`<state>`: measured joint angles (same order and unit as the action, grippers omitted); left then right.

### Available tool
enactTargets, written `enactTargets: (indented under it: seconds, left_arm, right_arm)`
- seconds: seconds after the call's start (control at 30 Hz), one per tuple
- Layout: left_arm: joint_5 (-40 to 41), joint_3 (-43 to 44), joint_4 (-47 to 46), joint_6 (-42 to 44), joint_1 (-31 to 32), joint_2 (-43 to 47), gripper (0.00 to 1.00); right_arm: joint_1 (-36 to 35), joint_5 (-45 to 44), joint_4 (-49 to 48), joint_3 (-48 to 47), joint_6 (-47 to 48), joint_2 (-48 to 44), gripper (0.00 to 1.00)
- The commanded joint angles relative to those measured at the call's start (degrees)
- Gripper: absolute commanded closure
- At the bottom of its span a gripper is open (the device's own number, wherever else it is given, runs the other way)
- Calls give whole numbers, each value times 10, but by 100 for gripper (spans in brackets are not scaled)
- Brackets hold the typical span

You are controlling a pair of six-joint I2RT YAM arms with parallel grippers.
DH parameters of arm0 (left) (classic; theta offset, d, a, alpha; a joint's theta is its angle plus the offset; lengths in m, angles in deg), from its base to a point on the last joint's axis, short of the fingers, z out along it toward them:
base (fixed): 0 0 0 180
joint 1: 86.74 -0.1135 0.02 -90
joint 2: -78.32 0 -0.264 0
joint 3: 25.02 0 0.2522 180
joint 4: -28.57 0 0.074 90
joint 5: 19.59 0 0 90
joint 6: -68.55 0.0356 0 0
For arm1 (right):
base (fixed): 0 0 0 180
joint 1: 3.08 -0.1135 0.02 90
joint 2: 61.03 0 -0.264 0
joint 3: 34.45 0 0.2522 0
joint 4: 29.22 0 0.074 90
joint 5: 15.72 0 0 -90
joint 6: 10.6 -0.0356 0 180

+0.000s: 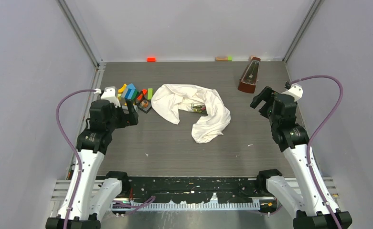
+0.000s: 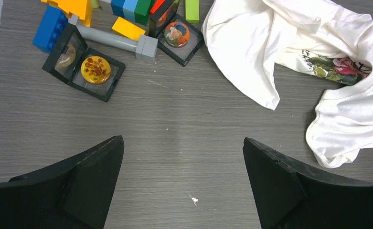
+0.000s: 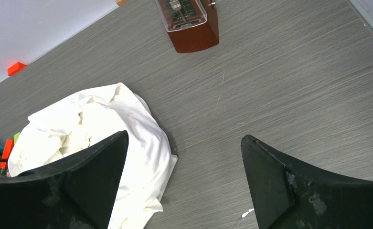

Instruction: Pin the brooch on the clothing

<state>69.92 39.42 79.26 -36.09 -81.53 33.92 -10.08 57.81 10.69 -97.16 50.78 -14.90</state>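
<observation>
The clothing, a white T-shirt (image 1: pixel 194 109), lies crumpled in the middle of the table, with a bit of its floral print (image 2: pixel 339 67) showing in a fold. It also shows in the right wrist view (image 3: pixel 141 133). Two round brooches lie in open black boxes left of it: a yellow sunflower one (image 2: pixel 95 69) and an orange-and-blue one (image 2: pixel 176 34). My left gripper (image 2: pixel 182 140) is open and empty above bare table, near the boxes (image 1: pixel 144 104). My right gripper (image 3: pixel 184 137) is open and empty, right of the shirt.
Coloured toy bricks (image 1: pixel 132 91) are piled behind the brooch boxes, with a grey bar (image 2: pixel 115 40) among them. A brown metronome (image 1: pixel 249 75) stands at the back right. Small blocks (image 1: pixel 151 59) lie along the back wall. Grey walls close in both sides.
</observation>
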Motion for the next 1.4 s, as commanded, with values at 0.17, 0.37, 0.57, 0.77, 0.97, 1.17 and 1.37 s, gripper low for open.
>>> enactTargets:
  seconds: [0.17,0.37,0.57,0.77,0.97,1.17,1.37]
  left_arm:
    - [15,24,-8,-13,-3,7,0]
    - [13,14,-1,-8,-3,6,0]
    - [-68,7,-5,-11,5,-15,0]
    - [-56,-3,-22,-73,127,-38,0]
    - [-23,-99,-161,-185,270,-71,0]
    - [16,-125,-270,-230,346,-160,0]
    - [105,-26,-279,-145,349,-304,0]
  right_arm:
    - [1,11,-5,-16,3,7,6]
    - [2,71,-10,-7,-13,51,7]
    - [-2,181,-15,-3,-33,159,20]
    - [-69,195,-40,1,-58,281,31]
    - [-160,160,-77,-2,-95,335,31]
    - [-200,82,-100,11,-118,358,31]
    - [-202,65,-123,17,-112,392,34]
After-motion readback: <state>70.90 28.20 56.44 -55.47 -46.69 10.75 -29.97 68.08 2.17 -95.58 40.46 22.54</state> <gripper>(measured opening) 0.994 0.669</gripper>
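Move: From the right hand, the clothing's right flap lies about 18 cm to the left, level with it fore and aft and some 22 cm below; the flap's left neighbour, the clothing's left tip, is about 31 cm left and 2 cm ahead, and the wooden metronome about 22 cm ahead, 1 cm left. From the left hand, that same flap is some 27 cm right and 2 cm ahead, the left tip 15 cm right and 5 cm ahead, the open brooch box with the colourful brooch 13 cm ahead and 1 cm right. The right hand leads, sinking about 18 cm and swinging some 16 cm left until its fingers come close over the outer edge of the clothing's right flap, while it tips down some 30 degrees, turns counter-clockwise and narrows its opening to about two thirds, without visibly pinching cloth. The left hand waits at first, then sweeps right towards the same flap, also sinking and easing back a little, turning clockwise and tipping down with its fingers still wide open, to stop short of the flap above bare table near the clothing's left tip. ##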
